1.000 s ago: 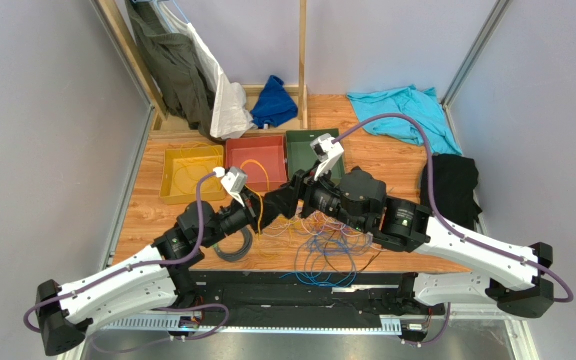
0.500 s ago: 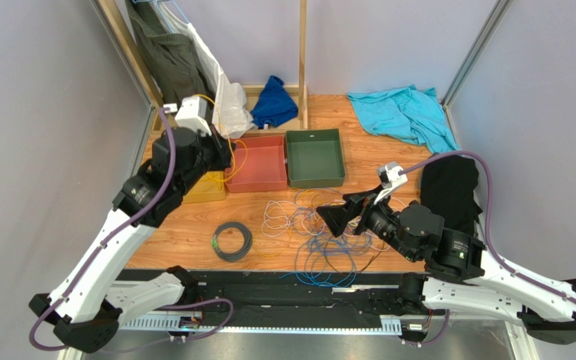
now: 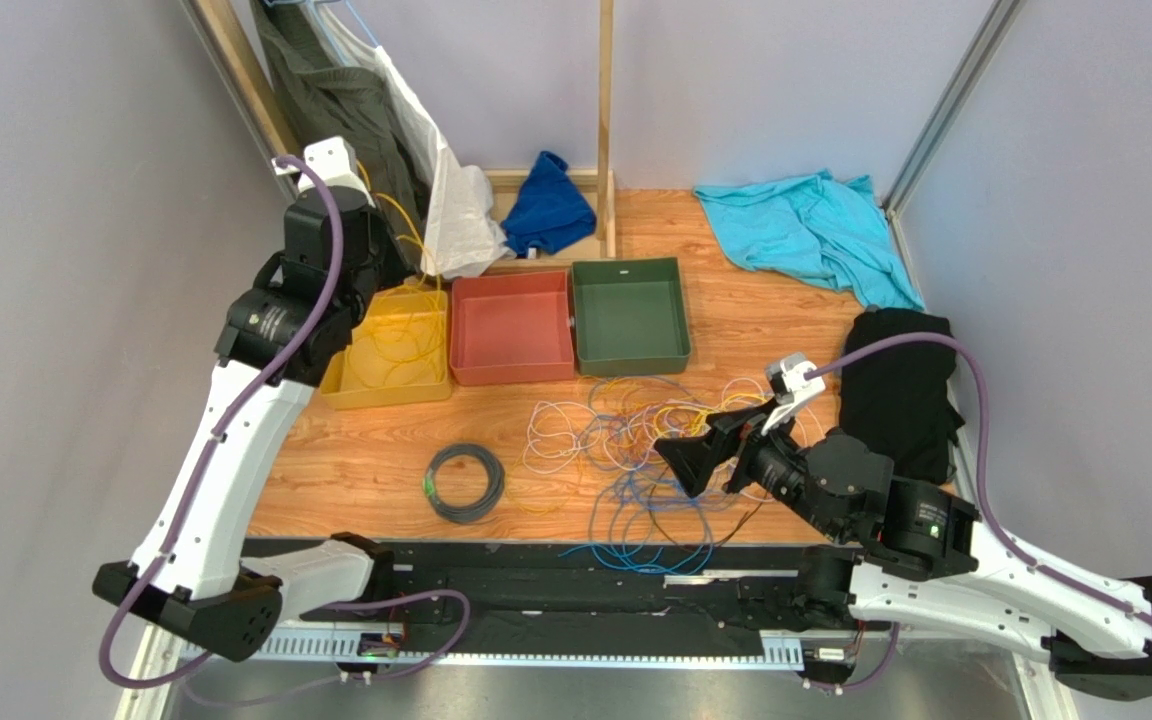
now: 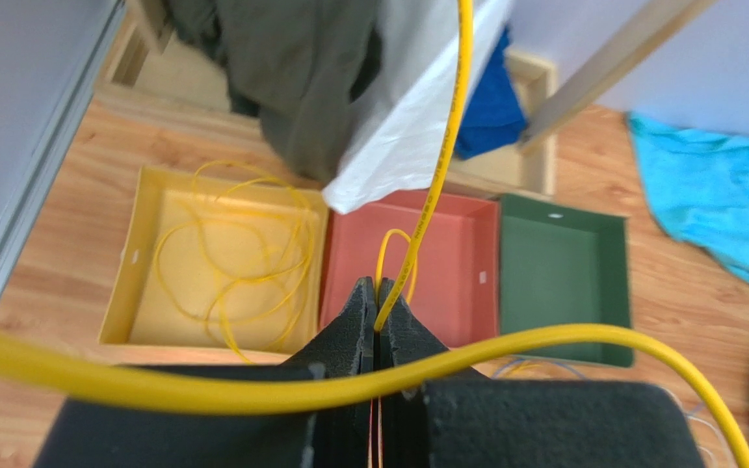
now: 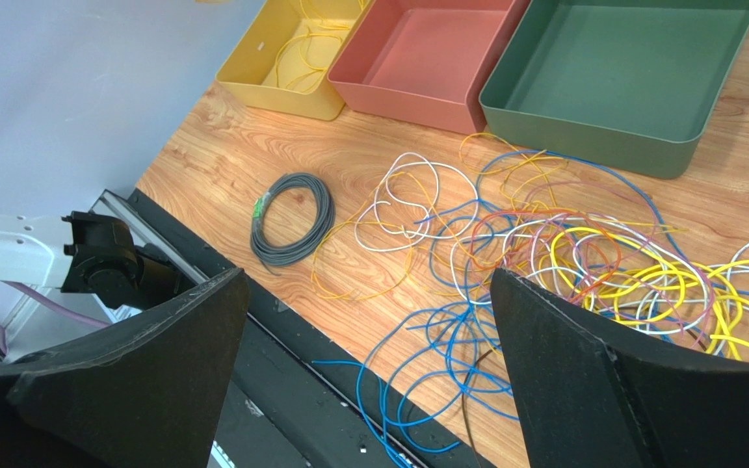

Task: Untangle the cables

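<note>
The cables [image 3: 642, 435] lie as a loose tangle of yellow, blue, white and orange wires on the wooden table, and the right wrist view shows the tangle [image 5: 564, 253] too. A black coil [image 3: 465, 483] with a green tag lies apart to its left. My left gripper [image 4: 376, 285] is raised over the yellow tray [image 3: 339, 393] at the back left. It is shut on a yellow cable [image 4: 437, 175], which trails down towards the tray. Other yellow wire [image 4: 242, 253] lies in that tray. My right gripper [image 5: 367, 283] hangs open above the tangle's near right side, with nothing between its fingers.
A red tray [image 3: 512, 371] and a green tray [image 3: 630, 365] stand right of the yellow one. A wooden post [image 3: 605, 120], hanging clothes [image 3: 372, 135], a blue cloth [image 3: 549, 203], a teal cloth [image 3: 808, 225] and a black cloth [image 3: 905, 375] ring the table. Blue wires [image 5: 447, 390] overhang the front edge.
My left arm swung from the tangle up to the back left over the yellow tray, carrying the yellow cable. My right arm drew back to the right and its jaws opened wide.
</note>
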Available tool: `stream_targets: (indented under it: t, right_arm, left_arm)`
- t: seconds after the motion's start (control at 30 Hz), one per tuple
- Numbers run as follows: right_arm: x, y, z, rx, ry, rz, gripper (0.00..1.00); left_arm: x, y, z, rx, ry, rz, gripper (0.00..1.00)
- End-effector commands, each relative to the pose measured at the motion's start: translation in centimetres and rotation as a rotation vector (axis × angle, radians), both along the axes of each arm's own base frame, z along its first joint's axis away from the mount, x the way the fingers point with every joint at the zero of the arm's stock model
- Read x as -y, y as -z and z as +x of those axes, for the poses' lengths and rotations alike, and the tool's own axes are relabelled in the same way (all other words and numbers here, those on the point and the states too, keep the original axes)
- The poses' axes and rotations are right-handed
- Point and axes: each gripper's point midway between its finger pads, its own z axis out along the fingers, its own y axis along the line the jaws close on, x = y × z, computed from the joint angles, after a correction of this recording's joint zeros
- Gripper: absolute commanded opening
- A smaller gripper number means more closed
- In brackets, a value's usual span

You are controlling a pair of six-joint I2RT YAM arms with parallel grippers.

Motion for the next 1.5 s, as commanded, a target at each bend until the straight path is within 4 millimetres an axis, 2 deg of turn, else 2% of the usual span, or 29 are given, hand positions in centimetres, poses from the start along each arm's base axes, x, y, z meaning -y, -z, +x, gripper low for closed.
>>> stream_targets:
  t: [0.0, 0.2, 0.3, 0.47, 0.6, 0.77, 0.8, 0.93, 1.0, 1.03, 1.1, 1.13, 1.17, 1.2, 1.37, 1.43, 1.47]
  right_arm:
    - [0.9, -0.1, 0.1, 0.024, 0.017, 0.006, 1.00]
    - [1.3, 0.5, 0.1, 0.027, 0.026, 0.000, 1.00]
    - [1.5, 1.0, 0.4, 0.027, 0.041, -0.014, 1.00]
    - [1.4, 2.1, 0.8, 0.025, 0.058, -0.052, 1.00]
    - [1.2, 2.5, 0.8, 0.023, 0.055, -0.060, 1.00]
    - [0.8, 3.7, 0.9, 0.010, 0.054, -0.080, 1.00]
    - [0.7, 3.8, 0.9, 0.010, 0.053, -0.080, 1.00]
    - [0.3, 3.9, 0.9, 0.009, 0.047, -0.078, 1.00]
    - [0.3, 3.9, 0.9, 0.009, 0.045, -0.077, 1.00]
    - [0.2, 3.8, 0.9, 0.009, 0.044, -0.074, 1.00]
    - [0.3, 3.8, 0.9, 0.006, 0.044, -0.067, 1.00]
    - [0.3, 3.9, 0.8, 0.005, 0.043, -0.063, 1.00]
    - [0.3, 3.8, 0.8, 0.005, 0.041, -0.062, 1.00]
    - [0.4, 3.8, 0.7, 0.005, 0.040, -0.060, 1.00]
    - [0.4, 3.9, 0.6, -0.005, 0.037, -0.044, 1.00]
    - [0.5, 4.1, 0.6, -0.006, 0.041, -0.046, 1.00]
    - [0.6, 4.4, 0.6, -0.006, 0.045, -0.053, 1.00]
  left_arm:
    - [-2.0, 3.3, 1.7, -0.069, -0.029, 0.007, 0.00]
    - [-4.0, 6.5, 5.1, -0.116, -0.063, -0.011, 0.00]
    - [-4.4, 9.2, 6.8, -0.165, -0.071, -0.003, 0.00]
    - [-5.1, 13.9, 8.5, -0.247, -0.092, -0.023, 0.00]
    - [-7.2, 17.6, 9.9, -0.324, -0.147, -0.032, 0.00]
    - [-9.7, 20.6, 10.3, -0.413, -0.213, -0.010, 0.00]
    - [-9.8, 21.7, 10.3, -0.449, -0.220, 0.001, 0.00]
    - [-10.0, 23.7, 9.5, -0.539, -0.241, 0.010, 0.01]
    - [-10.0, 23.9, 8.9, -0.551, -0.251, -0.002, 0.20]
    - [-10.1, 24.2, 8.5, -0.558, -0.259, -0.002, 0.39]
    - [-10.1, 24.0, 7.9, -0.555, -0.267, -0.003, 0.52]
    - [-10.3, 23.9, 7.6, -0.559, -0.275, -0.002, 0.69]
    - [-10.4, 23.9, 7.2, -0.569, -0.285, 0.005, 0.76]
    - [-10.5, 23.6, 6.9, -0.565, -0.287, 0.008, 0.94]
    - [-10.8, 22.3, 5.6, -0.550, -0.301, 0.013, 0.97]
    - [-10.5, 21.0, 4.9, -0.519, -0.293, -0.006, 0.96]
    - [-9.7, 20.5, 4.5, -0.504, -0.270, -0.048, 0.96]
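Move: The yellow box, for the yellow cable pinched in my left fingers, lies about 12 cm ahead of my left hand, 15 cm to its left and 38 cm below. From that hand the red box is some 15 cm ahead and 8 cm right, and the grey coil 14 cm back, level sideways. From my right hand the cable tangle is about 14 cm ahead, 2 cm right and 29 cm down; the yellow box is 30 cm ahead, 47 cm left. I lower my left hand about 25 cm towards the yellow box, also going some 10 cm left and, at first, forward, while the fingers tip down by about 30 degrees. Low over the box I open them wide and let go of the yellow cable, then ease back a little and start to rise. My right hand, still open and empty, sinks a few centimetres above the tangle. ##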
